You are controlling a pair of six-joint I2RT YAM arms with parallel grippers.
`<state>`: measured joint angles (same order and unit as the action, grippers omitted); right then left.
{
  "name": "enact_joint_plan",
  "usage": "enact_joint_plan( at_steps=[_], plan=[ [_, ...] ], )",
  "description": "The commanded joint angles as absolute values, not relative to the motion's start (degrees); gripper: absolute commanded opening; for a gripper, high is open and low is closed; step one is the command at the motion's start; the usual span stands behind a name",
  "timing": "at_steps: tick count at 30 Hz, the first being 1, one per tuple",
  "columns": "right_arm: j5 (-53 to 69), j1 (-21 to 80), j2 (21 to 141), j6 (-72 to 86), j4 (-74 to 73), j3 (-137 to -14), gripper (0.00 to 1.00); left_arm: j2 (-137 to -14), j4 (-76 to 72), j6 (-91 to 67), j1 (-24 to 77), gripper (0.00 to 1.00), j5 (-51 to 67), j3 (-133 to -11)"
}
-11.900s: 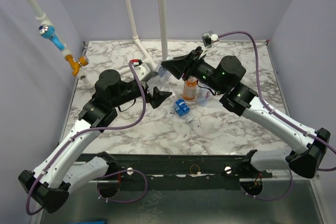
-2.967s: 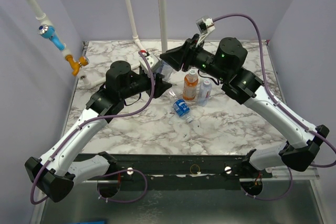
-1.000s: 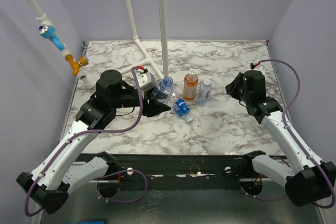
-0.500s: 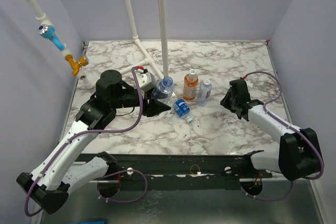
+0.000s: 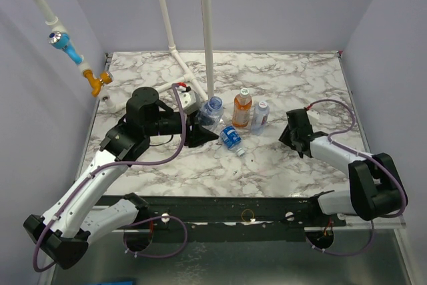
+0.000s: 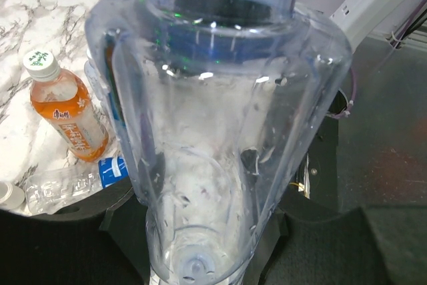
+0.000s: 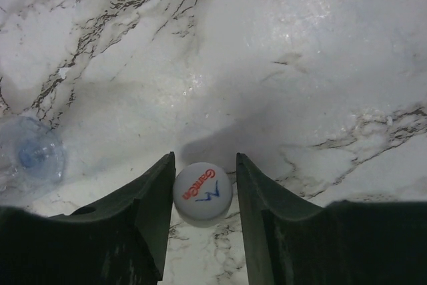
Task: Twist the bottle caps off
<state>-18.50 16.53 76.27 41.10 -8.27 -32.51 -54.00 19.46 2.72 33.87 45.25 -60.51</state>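
Note:
My left gripper (image 5: 205,125) is shut on a clear bottle (image 5: 211,107) with a blue neck ring and an open, capless mouth. In the left wrist view that bottle (image 6: 213,131) fills the frame, mouth toward the camera. An orange bottle (image 5: 242,111) stands capped beside a small clear capped bottle (image 5: 261,115). A blue-labelled bottle (image 5: 231,137) lies in front of them. My right gripper (image 5: 293,133) is low over the table to their right. Its jaws are slightly open around a white cap (image 7: 203,191) with red lettering; the cap touches the left finger (image 7: 150,198), with a gap at the right one.
White pipes (image 5: 207,31) rise at the back of the marble table (image 5: 200,171). A pipe with a blue valve and brass tap (image 5: 67,43) hangs at the left wall. A blurred bluish bottle part (image 7: 32,151) shows at the right wrist view's left edge.
The right arm has swung down and forward to the table right of the bottles, and its jaws have parted a little around the cap. The left arm has closed its jaws on its bottle, barely shifted.

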Motion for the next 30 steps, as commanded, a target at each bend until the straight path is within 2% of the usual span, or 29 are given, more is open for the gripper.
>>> enact_joint_plan(
  at_steps=[1,6,14,18,24,27,30],
  plan=[
    [-21.4,17.0,78.4,42.7,-9.7,-35.0,0.49,-54.1,18.9,2.7,33.9,0.13,45.1,-62.7],
    [-21.4,17.0,75.6,43.5,-11.7,-34.7,0.65,-53.8,18.9,2.3,33.9,0.14,44.6,-62.8],
    [-15.0,17.3,56.4,36.1,-15.9,-42.9,0.73,-53.3,18.1,1.0,33.9,0.14,43.9,-61.0],
    [0.0,17.4,52.3,31.3,-13.1,-53.6,0.83,-53.0,16.3,0.5,33.9,0.14,42.6,-59.5],
    [27.1,18.2,56.9,33.8,-3.0,-65.9,0.94,-53.6,14.4,0.3,33.9,0.14,41.3,-58.5],
    [32.6,21.9,59.0,34.8,5.3,-68.0,1.00,-53.7,14.1,0.3,33.9,0.14,40.9,-57.9],
    [32.7,29.2,62.4,32.0,8.4,-70.8,1.00,-54.0,13.8,-1.5,33.9,0.14,40.6,-57.6]
  ],
)
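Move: The white cap is between the right fingertips, right down at the tabletop. From there the clear standing bottle is about 12 cm left and 5 ahead, the orange bottle some 19 left and 9 ahead, and the lying blue-label bottle about 24 left and 4 ahead. The open bottle in the left hand is roughly 34 cm left, 13 back and 36 up. From the left hand the cap lies about 36 cm right, 13 ahead and 32 below. The right hand stays down at the marble while its fingers spread to let go of the white cap, then climbs fast by some 40 cm, swinging about 15 cm left towards the open bottle on the way and still opening until fully wide. As it rises the wrist turns through roughly 75 degrees, from pointing down and forward to about level and leftward, while the left hand keeps its grip on the open bottle almost without moving. ##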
